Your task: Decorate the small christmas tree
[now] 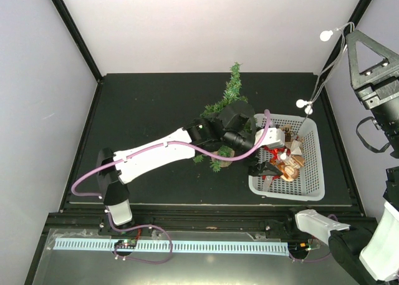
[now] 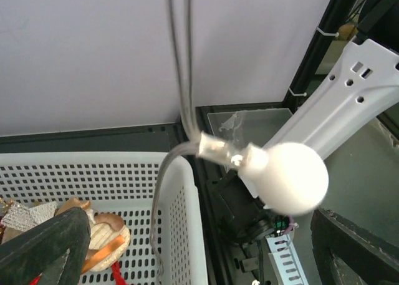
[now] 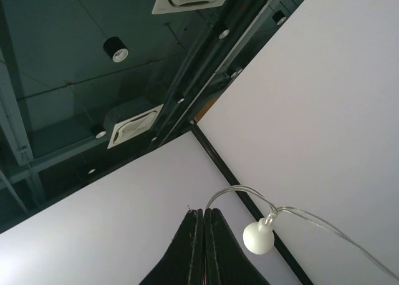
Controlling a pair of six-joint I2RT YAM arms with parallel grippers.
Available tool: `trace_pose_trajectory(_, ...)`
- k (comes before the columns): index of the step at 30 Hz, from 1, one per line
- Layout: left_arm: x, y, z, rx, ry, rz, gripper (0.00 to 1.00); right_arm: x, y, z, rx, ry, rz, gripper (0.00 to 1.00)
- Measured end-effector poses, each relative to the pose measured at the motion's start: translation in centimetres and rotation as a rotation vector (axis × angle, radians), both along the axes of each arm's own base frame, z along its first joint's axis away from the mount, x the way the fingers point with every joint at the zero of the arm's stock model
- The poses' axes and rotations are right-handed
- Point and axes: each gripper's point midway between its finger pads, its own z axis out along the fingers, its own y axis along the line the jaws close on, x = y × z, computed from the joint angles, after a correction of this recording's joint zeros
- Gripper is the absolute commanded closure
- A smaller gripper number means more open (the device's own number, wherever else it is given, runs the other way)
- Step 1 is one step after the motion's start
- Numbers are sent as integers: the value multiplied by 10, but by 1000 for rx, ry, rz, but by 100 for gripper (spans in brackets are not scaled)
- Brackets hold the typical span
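Observation:
The small christmas tree stands at the middle of the black table, its lower half hidden under my left arm. A light string with white bulbs runs from the white basket up to my right gripper, held high at the right. In the right wrist view that gripper is shut on the clear wire, one bulb hanging beside it. My left gripper is open over the basket. In its wrist view another bulb hangs between the spread fingers, touching neither.
Wooden ornaments and a red cord lie in the basket, whose near wall is beside the hanging wire. The right arm's white link crosses just behind the bulb. Black frame posts edge the table.

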Motion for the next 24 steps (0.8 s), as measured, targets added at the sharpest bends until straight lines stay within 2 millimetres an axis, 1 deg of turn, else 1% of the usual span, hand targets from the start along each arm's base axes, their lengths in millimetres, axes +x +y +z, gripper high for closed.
trace_pose_trajectory(2, 0, -5, 0, -7, 11, -4, 12, 0, 0, 0, 6, 2, 4, 99)
trace_pose_trajectory(4, -1, -12, -1, -10, 24, -12, 21, 0, 0, -2, 10, 6, 8, 99)
trace_pose_trajectory(6, -2, -24, -2, -14, 42, -23, 37, 1, 1, -5, 12, 14, 14, 99)
trace_pose_trajectory(9, -7, -36, -7, -11, 70, -43, 72, 3, 2, -7, 15, 24, 19, 99)
trace_pose_trajectory(10, -8, -39, -10, -6, 78, -48, 79, 3, 2, -7, 16, 25, 19, 99)
trace_pose_trajectory(11, -9, -40, -13, 0, 85, -54, 84, 3, 2, -7, 16, 25, 19, 99)
trace_pose_trajectory(14, -12, -40, -17, 15, 92, -62, 85, -1, 1, -6, 16, 20, 17, 99)
trace_pose_trajectory(17, -12, -37, -15, 10, 79, -63, 87, -7, -1, -2, 14, 2, 14, 99)
trace_pose_trajectory(19, -14, -31, -17, 17, 75, -60, 88, -10, -2, -1, 12, -5, 12, 99)
trace_pose_trajectory(24, -21, -14, -18, 23, 65, -59, 85, -11, -2, -1, 12, -9, 11, 99)
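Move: The lowest bulb of the light string hangs just off the left hand's open fingers, roughly 3 cm to its right, 2 cm back and 2 cm above. Below the hand is the basket, its middle some 11 cm ahead, 10 right and 25 down; the orange ornament in it is about 6 cm ahead, 12 right and 26 down. The tree stands about 14 cm ahead, 13 left and 8 lower. From the right hand the bulb hangs some 35 cm below, 2 back and 2 left. The hanging bulb comes in between the left hand's open fingers as that hand reaches about 4 cm to the right, easing down and back, and the fingers close nearly shut on the light string beside the bulb. The hand then draws back left by some 2.5 cm, still edging back, with the fingers kept closed. The right hand, staying high, keeps its pinch on the string. ##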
